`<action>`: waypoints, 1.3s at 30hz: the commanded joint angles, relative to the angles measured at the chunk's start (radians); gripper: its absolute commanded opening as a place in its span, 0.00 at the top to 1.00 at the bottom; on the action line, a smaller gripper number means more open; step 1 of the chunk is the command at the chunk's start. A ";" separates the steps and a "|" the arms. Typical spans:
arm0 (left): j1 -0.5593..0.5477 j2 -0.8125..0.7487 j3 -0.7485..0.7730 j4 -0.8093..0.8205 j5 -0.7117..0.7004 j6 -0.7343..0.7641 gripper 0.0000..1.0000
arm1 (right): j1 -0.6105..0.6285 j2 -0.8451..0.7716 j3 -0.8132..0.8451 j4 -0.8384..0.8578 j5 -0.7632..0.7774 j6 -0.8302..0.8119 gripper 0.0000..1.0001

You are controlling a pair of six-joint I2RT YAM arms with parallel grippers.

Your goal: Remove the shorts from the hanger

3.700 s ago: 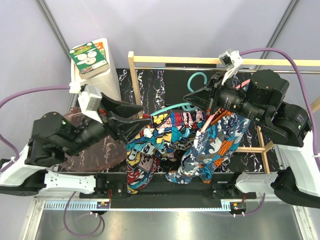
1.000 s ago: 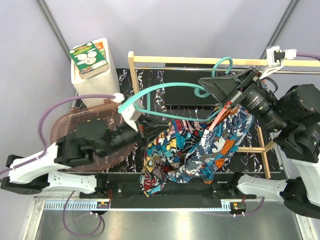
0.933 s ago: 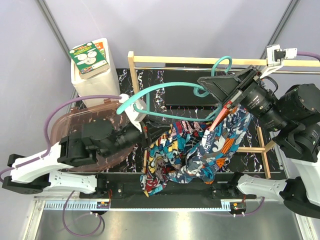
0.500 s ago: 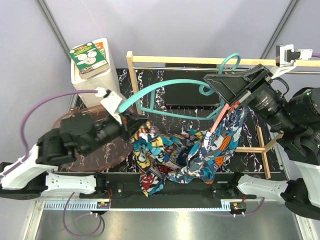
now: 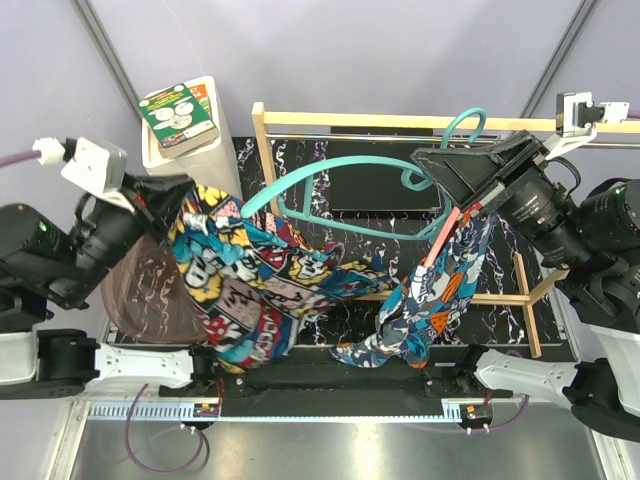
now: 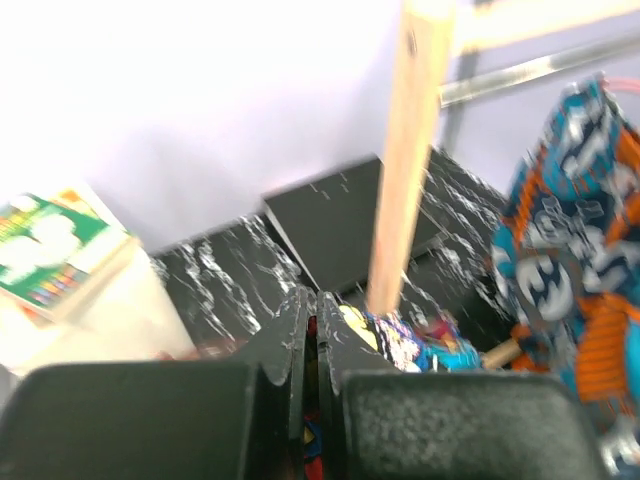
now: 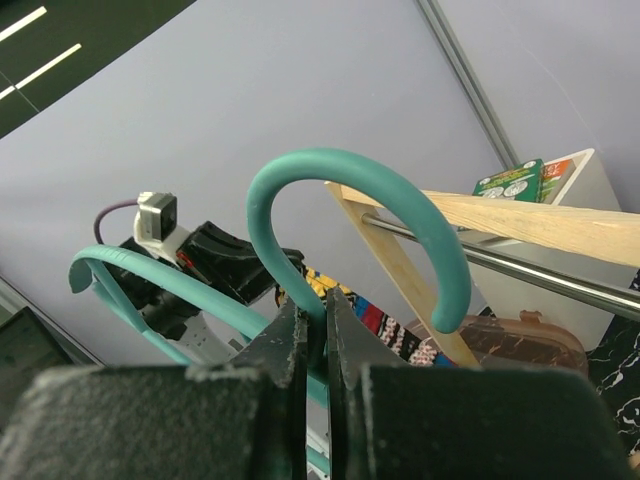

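My left gripper is shut on the comic-print shorts in navy, red and yellow and holds them raised at the left; the cloth shows between the jaws in the left wrist view. The shorts stretch right toward the teal hanger. My right gripper is shut on the hanger's neck below its hook. The teal, orange and white shorts hang from the hanger's right side; they also show in the left wrist view.
A wooden rack with a metal rod stands at the back. A white box with a green booklet is at the back left. A brown translucent bin lies left, partly under the shorts. The black marbled mat covers the table.
My left gripper has pulled the comic-print shorts up and far to the left, off the middle of the hanger. My right gripper holds the hanger in nearly the same place.
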 commanded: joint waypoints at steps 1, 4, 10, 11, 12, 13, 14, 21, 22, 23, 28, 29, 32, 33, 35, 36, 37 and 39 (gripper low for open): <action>0.072 0.159 0.131 -0.025 -0.003 0.124 1.00 | 0.001 -0.008 0.002 0.024 0.038 -0.018 1.00; 0.308 0.179 0.130 -0.020 0.235 0.075 1.00 | 0.001 -0.009 0.000 0.016 0.041 -0.014 1.00; 0.537 0.228 0.195 -0.015 0.309 0.061 1.00 | 0.001 -0.014 -0.001 -0.014 0.059 -0.014 1.00; 0.573 0.238 0.216 -0.009 0.298 0.075 1.00 | 0.001 -0.014 -0.001 -0.020 0.061 -0.014 1.00; 0.591 0.259 0.245 -0.005 0.263 0.081 1.00 | 0.001 -0.014 0.000 -0.022 0.059 -0.014 1.00; 0.607 0.268 0.293 0.003 0.241 0.090 1.00 | 0.001 -0.013 0.000 -0.023 0.061 -0.015 1.00; 0.630 0.282 0.317 0.030 0.217 0.110 1.00 | 0.001 -0.011 0.002 -0.028 0.061 -0.017 1.00; 0.652 0.259 0.326 0.340 0.056 0.314 1.00 | 0.001 0.001 0.006 -0.051 0.059 -0.017 1.00; 0.651 0.259 0.329 0.371 0.045 0.369 1.00 | 0.001 0.001 0.003 -0.051 0.061 -0.018 1.00; 0.652 0.259 0.331 0.430 0.039 0.395 1.00 | 0.001 0.000 0.003 -0.053 0.061 -0.021 1.00; 0.652 0.258 0.338 0.563 0.031 0.540 1.00 | 0.001 0.006 0.008 -0.057 0.068 -0.028 1.00; 0.652 0.259 0.337 0.567 0.033 0.551 1.00 | 0.001 0.006 0.008 -0.057 0.068 -0.028 1.00; 0.654 0.271 0.308 0.551 0.028 0.586 1.00 | 0.001 0.011 0.011 -0.057 0.070 -0.034 1.00; 0.660 0.274 0.300 0.548 0.025 0.603 1.00 | 0.001 0.015 0.012 -0.059 0.071 -0.035 1.00; 0.706 0.288 0.296 0.532 0.031 0.597 1.00 | 0.001 0.015 0.014 -0.059 0.070 -0.037 1.00; 0.729 0.291 0.299 0.531 0.043 0.569 1.00 | 0.001 0.017 0.016 -0.060 0.068 -0.037 1.00; 0.779 0.297 0.308 0.531 0.059 0.549 1.00 | 0.001 0.017 0.017 -0.062 0.068 -0.037 1.00; 0.822 0.311 0.337 0.528 0.105 0.514 1.00 | 0.001 0.018 0.017 -0.065 0.064 -0.038 1.00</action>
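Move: The left hand already holds one end of the multicoloured shorts, clear of the teal hanger. The brown basket lies roughly 10 cm ahead, 10 cm left and 48 cm below it. The hanger's middle is about 25 cm right, 4 cm back and slightly higher; the white box stands some 33 cm ahead, 9 cm left and 40 cm lower. From the right hand, the basket lies about 50 cm left, 11 cm ahead and 56 cm below. Keeping its closed pinch on the shorts, the left hand first sweeps forward almost 10 cm, dipping slightly, then swings left and climbs away from the teal hanger to finish about 14 cm higher and 11 cm farther left than it began, while the wrist turns about 45 degrees counter-clockwise and the fingertips tip upward. The right hand keeps its closed grip on the hanger near the hook, only sinking about 2.5 cm with a slight forward drift. ##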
